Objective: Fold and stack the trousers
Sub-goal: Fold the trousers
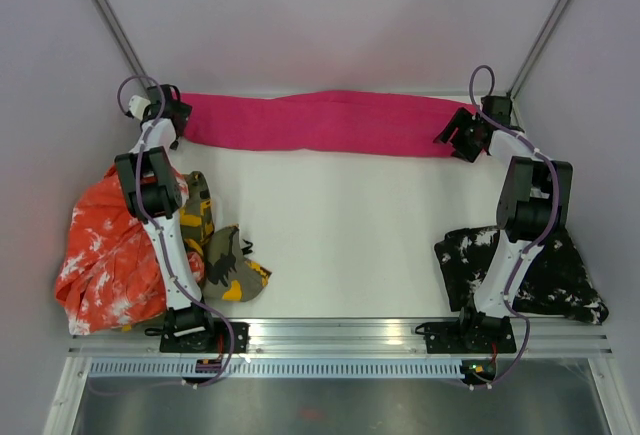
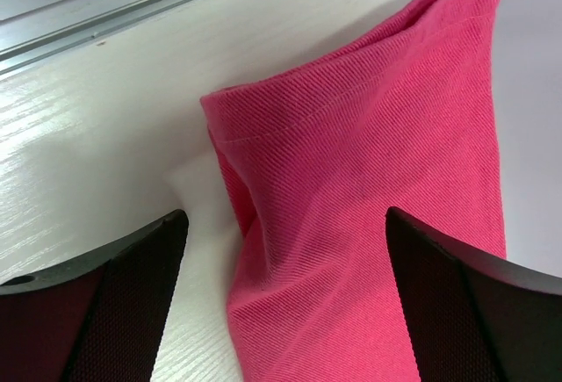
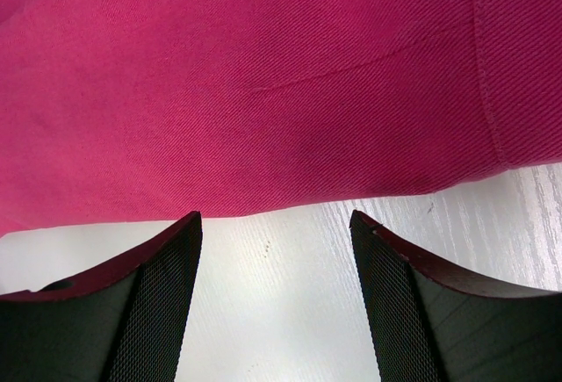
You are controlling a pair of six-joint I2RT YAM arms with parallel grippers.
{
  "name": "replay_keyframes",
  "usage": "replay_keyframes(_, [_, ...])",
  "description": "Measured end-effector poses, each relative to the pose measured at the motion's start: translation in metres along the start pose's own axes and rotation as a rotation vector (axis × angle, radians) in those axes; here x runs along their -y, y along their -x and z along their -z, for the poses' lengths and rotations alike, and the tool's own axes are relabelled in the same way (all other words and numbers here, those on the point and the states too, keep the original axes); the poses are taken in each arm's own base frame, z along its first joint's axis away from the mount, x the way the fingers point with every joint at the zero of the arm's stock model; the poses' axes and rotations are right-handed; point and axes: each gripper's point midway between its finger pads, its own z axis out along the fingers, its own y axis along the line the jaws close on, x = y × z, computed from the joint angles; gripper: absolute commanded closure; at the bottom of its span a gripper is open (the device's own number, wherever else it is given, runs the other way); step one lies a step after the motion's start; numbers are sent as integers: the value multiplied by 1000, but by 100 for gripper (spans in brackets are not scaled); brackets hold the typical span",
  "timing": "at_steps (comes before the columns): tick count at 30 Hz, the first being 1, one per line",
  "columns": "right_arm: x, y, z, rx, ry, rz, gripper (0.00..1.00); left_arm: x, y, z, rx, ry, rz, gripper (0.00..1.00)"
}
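Observation:
The magenta-pink trousers (image 1: 320,122) lie as a long folded strip across the far edge of the table. My left gripper (image 1: 166,115) is at the strip's left end. In the left wrist view it (image 2: 285,215) stands open, with the hemmed end of the pink cloth (image 2: 369,162) lying loose on the table between its fingers. My right gripper (image 1: 466,136) is at the strip's right end. In the right wrist view it (image 3: 274,217) is open over bare table, its fingertips just short of the pink cloth's (image 3: 263,83) near edge, with nothing held.
Orange-white mottled trousers (image 1: 105,255) are heaped at the near left, with an olive-yellow camouflage pair (image 1: 228,260) beside them. Black trousers with white splatters (image 1: 550,273) lie at the near right. A metal rail (image 1: 340,333) runs along the near edge, and walls close in the far side.

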Motion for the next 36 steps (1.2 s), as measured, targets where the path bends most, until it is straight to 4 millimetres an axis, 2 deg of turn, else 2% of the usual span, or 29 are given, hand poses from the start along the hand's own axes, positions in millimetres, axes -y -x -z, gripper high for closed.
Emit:
replay_keyframes(4, [-1,-1,0,-1,2,2,25,0,2,-4,-25,17,-2,2])
replay_keyframes(10, [0,-4,-4,-9,-2,1,25,18,5,-19,-76,-14,5,7])
replay_keyframes(13, [3,-7,-7,-18,-7,-2,25,16,2,-19,-91,-7,0,19])
replay_keyframes(17, [4,-8,-8,-22,-11,-3,25,16,-3,-23,-119,-6,-14,61])
replay_keyframes(19, [4,-9,-9,-23,-15,-2,25,16,-8,-28,-136,-17,-25,72])
replay_keyframes(20, [5,-9,-10,-23,-18,-2,26,18,-9,-29,-141,-25,-29,87])
replay_keyframes(21, [5,-9,-10,-22,-20,-2,25,20,-10,-29,-148,-34,-31,96])
replay_keyframes(31, [10,-12,-9,-31,-48,-3,26,26,-9,-30,-144,-95,-78,98])
replay_keyframes(36, [6,-15,-10,-35,-45,6,26,33,3,-16,-90,-137,-192,98])
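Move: The trousers' near edge beside their left corner lies about 3 cm ahead of the open left hand and 1 cm below; the red cloth pile sits some 40 cm back, the camouflage cloth equally far back and 19 cm right. From the right hand, that left corner is about 70 cm left and 10 ahead; the trousers' right near edge is 4 cm ahead and 4 below, the black cloth 34 back, 11 right. Left hand eases about 4 cm forward, pinches and slightly lifts the trousers' left corner; open right hand sinks slightly. ##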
